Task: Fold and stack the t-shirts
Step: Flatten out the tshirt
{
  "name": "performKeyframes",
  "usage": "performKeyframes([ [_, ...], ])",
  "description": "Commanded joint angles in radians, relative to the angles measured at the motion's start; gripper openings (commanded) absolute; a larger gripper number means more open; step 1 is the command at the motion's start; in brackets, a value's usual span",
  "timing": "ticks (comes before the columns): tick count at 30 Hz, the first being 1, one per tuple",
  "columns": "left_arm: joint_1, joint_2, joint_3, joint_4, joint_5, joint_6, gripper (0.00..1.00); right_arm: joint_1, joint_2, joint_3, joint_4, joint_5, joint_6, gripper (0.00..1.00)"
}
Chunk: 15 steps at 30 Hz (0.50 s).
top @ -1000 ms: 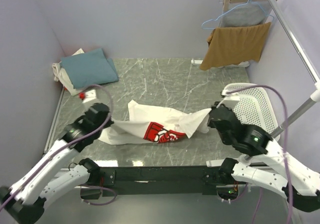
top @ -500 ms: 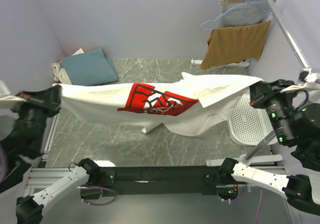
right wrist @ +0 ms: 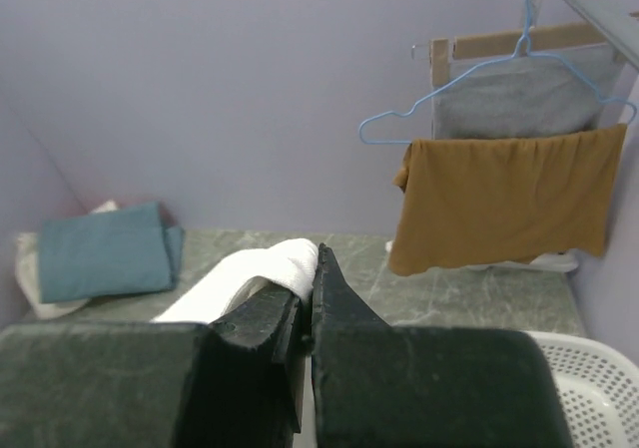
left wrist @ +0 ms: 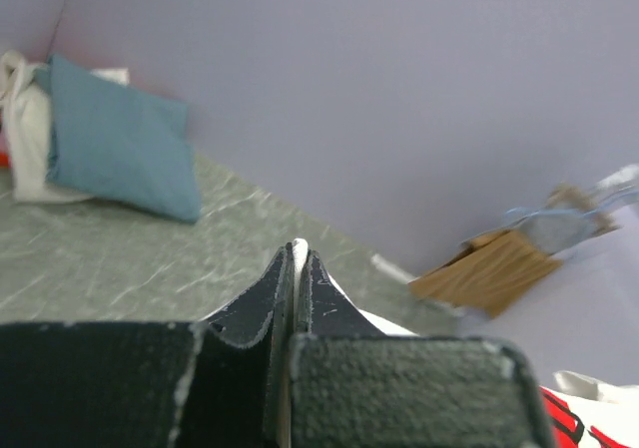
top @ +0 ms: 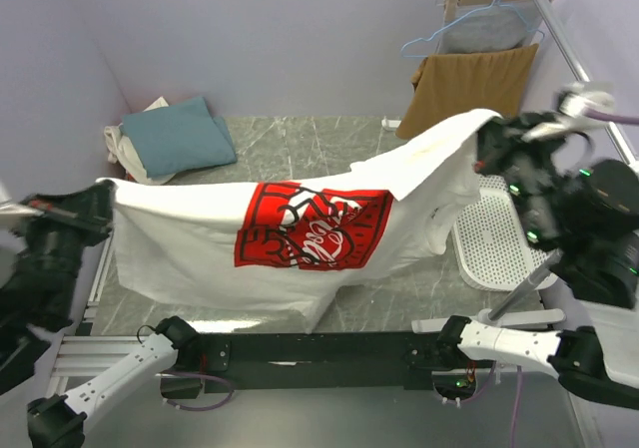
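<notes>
The white t-shirt with the red chest print (top: 310, 230) hangs spread in the air between both grippers, its lower edge drooping toward the table's front. My left gripper (top: 104, 191) is shut on its left corner; a thin white edge of cloth (left wrist: 297, 258) shows between the fingers. My right gripper (top: 485, 129) is shut on the right corner, held higher; white cloth (right wrist: 270, 268) bulges from the jaws. The folded teal-blue shirt (top: 178, 134) lies on the off-white shirt (top: 128, 157) at the back left.
A white perforated basket (top: 499, 233) stands at the right edge. A tan-brown cloth (top: 469, 87) hangs on a rack at the back right with a grey garment behind an empty blue hanger (top: 481, 29) above it. A metal pole (top: 569, 49) runs along the right.
Both grippers have lifted the printed shirt off the table and pulled it apart; it now hangs flatter and wider, with the right corner raised higher than half a second ago.
</notes>
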Motion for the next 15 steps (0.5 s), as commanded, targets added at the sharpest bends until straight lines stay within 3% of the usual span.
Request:
performKeyframes([
  [1, 0.0, 0.078, -0.126, -0.017, -0.049, -0.057, 0.01, -0.005, 0.183, 0.016, 0.105, 0.101, -0.113, 0.0],
  [10, 0.007, 0.241, -0.561, 0.216, -0.133, -0.148, 0.01, -0.194, 0.34, -0.314, 0.209, 0.003, 0.011, 0.0],
  [13, 0.064, 0.354, -0.62, 0.315, -0.127, -0.149, 0.01, -0.281, 0.403, -0.348, 0.227, -0.07, 0.037, 0.0],
  [15, 0.162, 0.438, -0.632, 0.406, -0.075, -0.125, 0.01, -0.326, 0.436, -0.334, 0.226, -0.129, 0.051, 0.0],
])
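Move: Both hands already hold the t-shirt stretched between them, high over the near part of the table. The bare middle of the table, where it is going, lies about 17 cm ahead, 27 cm right and 48 cm below the left hand; from the right hand, some 11 cm ahead, 22 cm left and 55 cm below. The folded blue cloth is roughly 44 cm ahead and 8 cm left of the left hand, 45 cm down. The white basket sits about 14 cm ahead, 20 cm right and 52 cm below the right hand; the brown shirt hangs 37 cm ahead, 12 cm right, 33 cm down. Keeping their pinch on the t-shirt's corners, both hands sweep it fast down and forward towards the middle of the table, each sinking about 25 cm and closing in on the other by several centimetres. The right goes out nearly level first, then drops steeply. The fingers tip downward some 30 degrees, and the right hand also rolls its left side down. ##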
